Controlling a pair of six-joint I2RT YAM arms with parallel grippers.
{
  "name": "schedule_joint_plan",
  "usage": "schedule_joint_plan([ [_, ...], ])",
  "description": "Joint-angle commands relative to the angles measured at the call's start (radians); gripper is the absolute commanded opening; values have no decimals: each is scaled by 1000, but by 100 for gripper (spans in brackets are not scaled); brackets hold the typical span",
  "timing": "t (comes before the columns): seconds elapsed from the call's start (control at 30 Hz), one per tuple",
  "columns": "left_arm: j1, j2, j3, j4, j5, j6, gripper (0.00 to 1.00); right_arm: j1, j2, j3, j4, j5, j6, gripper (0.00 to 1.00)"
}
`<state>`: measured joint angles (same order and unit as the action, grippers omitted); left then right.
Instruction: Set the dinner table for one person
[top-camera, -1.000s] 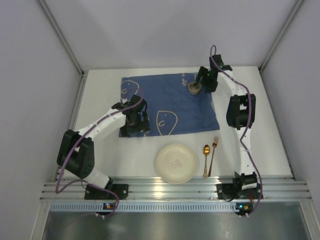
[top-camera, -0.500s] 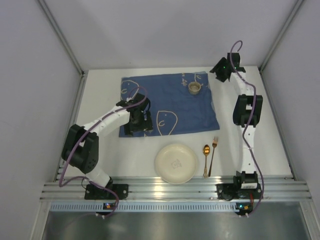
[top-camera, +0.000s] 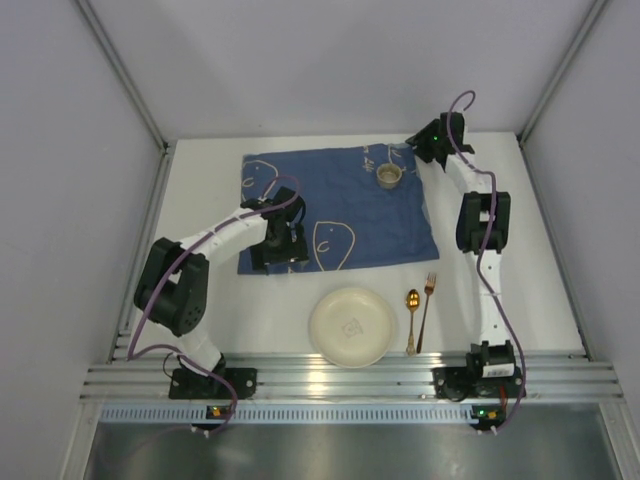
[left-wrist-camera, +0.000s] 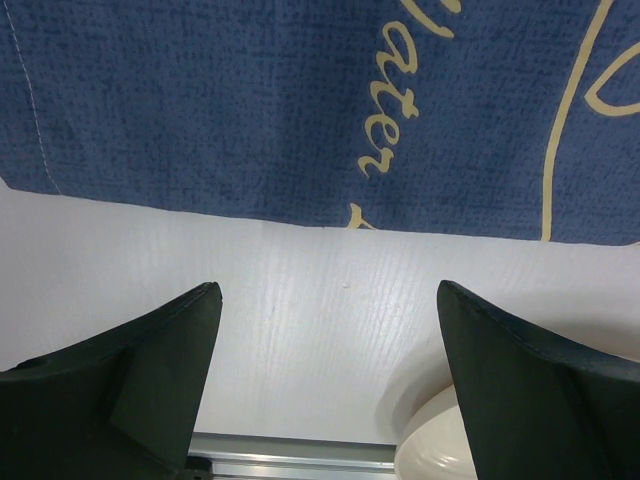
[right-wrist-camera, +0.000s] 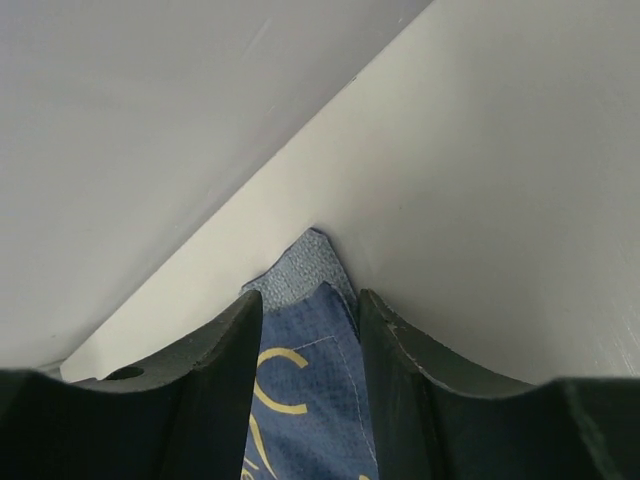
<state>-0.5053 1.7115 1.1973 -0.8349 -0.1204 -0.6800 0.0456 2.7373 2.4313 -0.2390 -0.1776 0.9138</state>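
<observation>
The dinner table (top-camera: 540, 250) is a white top. A blue cloth (top-camera: 330, 200) with pale fish outlines lies on its far half. My right gripper (top-camera: 420, 152) is down at the cloth's far right corner. In the right wrist view the right gripper (right-wrist-camera: 310, 297) is open but narrowed, and the cloth's folded corner (right-wrist-camera: 305, 400) lies flat between the fingers. My left gripper (top-camera: 277, 252) hangs at the cloth's near left edge. In its own view the left gripper (left-wrist-camera: 328, 290) is wide open over bare table (left-wrist-camera: 300, 330), holding nothing.
A small cup (top-camera: 389, 177) stands on the cloth near its far right corner. A cream plate (top-camera: 351, 326) sits at the near edge, with a gold spoon (top-camera: 412, 318) and fork (top-camera: 428, 300) to its right. The plate's rim (left-wrist-camera: 435, 450) shows by my left gripper's right finger. Grey walls enclose the table.
My right gripper left the cup, swung out to the far right, and came down over the cloth's far right corner while its jaws narrowed. The left gripper stayed in place; only its elbow shifted.
</observation>
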Motion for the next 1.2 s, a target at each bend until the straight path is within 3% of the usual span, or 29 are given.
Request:
schedule_joint_plan([
  [0.0, -4, 3, 35, -12, -12, -13, 94, 16, 22, 38, 6, 33, -7, 44],
  [0.2, -2, 11, 35, -13, -16, -12, 94, 8, 2, 25, -6, 67, -39, 34],
  [0.6, -2, 20, 47, -23, -56, 17, 94, 14, 35, 55, -8, 75, -69, 1],
  [1.17, -1, -13, 16, -17, -74, -7, 95, 53, -25, 57, 67, 151, -185, 0],
])
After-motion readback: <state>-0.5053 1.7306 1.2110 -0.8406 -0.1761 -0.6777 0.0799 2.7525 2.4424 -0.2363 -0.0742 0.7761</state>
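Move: The blue cloth's far right corner, its grey underside showing, lies almost between the right hand's open fingers, about 1 cm ahead and 2 cm below. The cup on the cloth stands some 12 cm back and 6 cm to the left of that hand, and the table's far edge runs about 5 cm straight ahead. From the left hand the same corner is roughly 42 cm ahead and 34 cm to the right, 3 cm lower. The right hand eases about 1 cm to the right and 1.5 cm down at the cloth's far right corner while its half-open fingers, pointing forward and down, shut completely and pinch the blue edge just behind the grey tip. With the fingers kept shut it then comes back some 1.5 cm to the left, staying low, and rolls about 10 degrees so that its left side dips. ##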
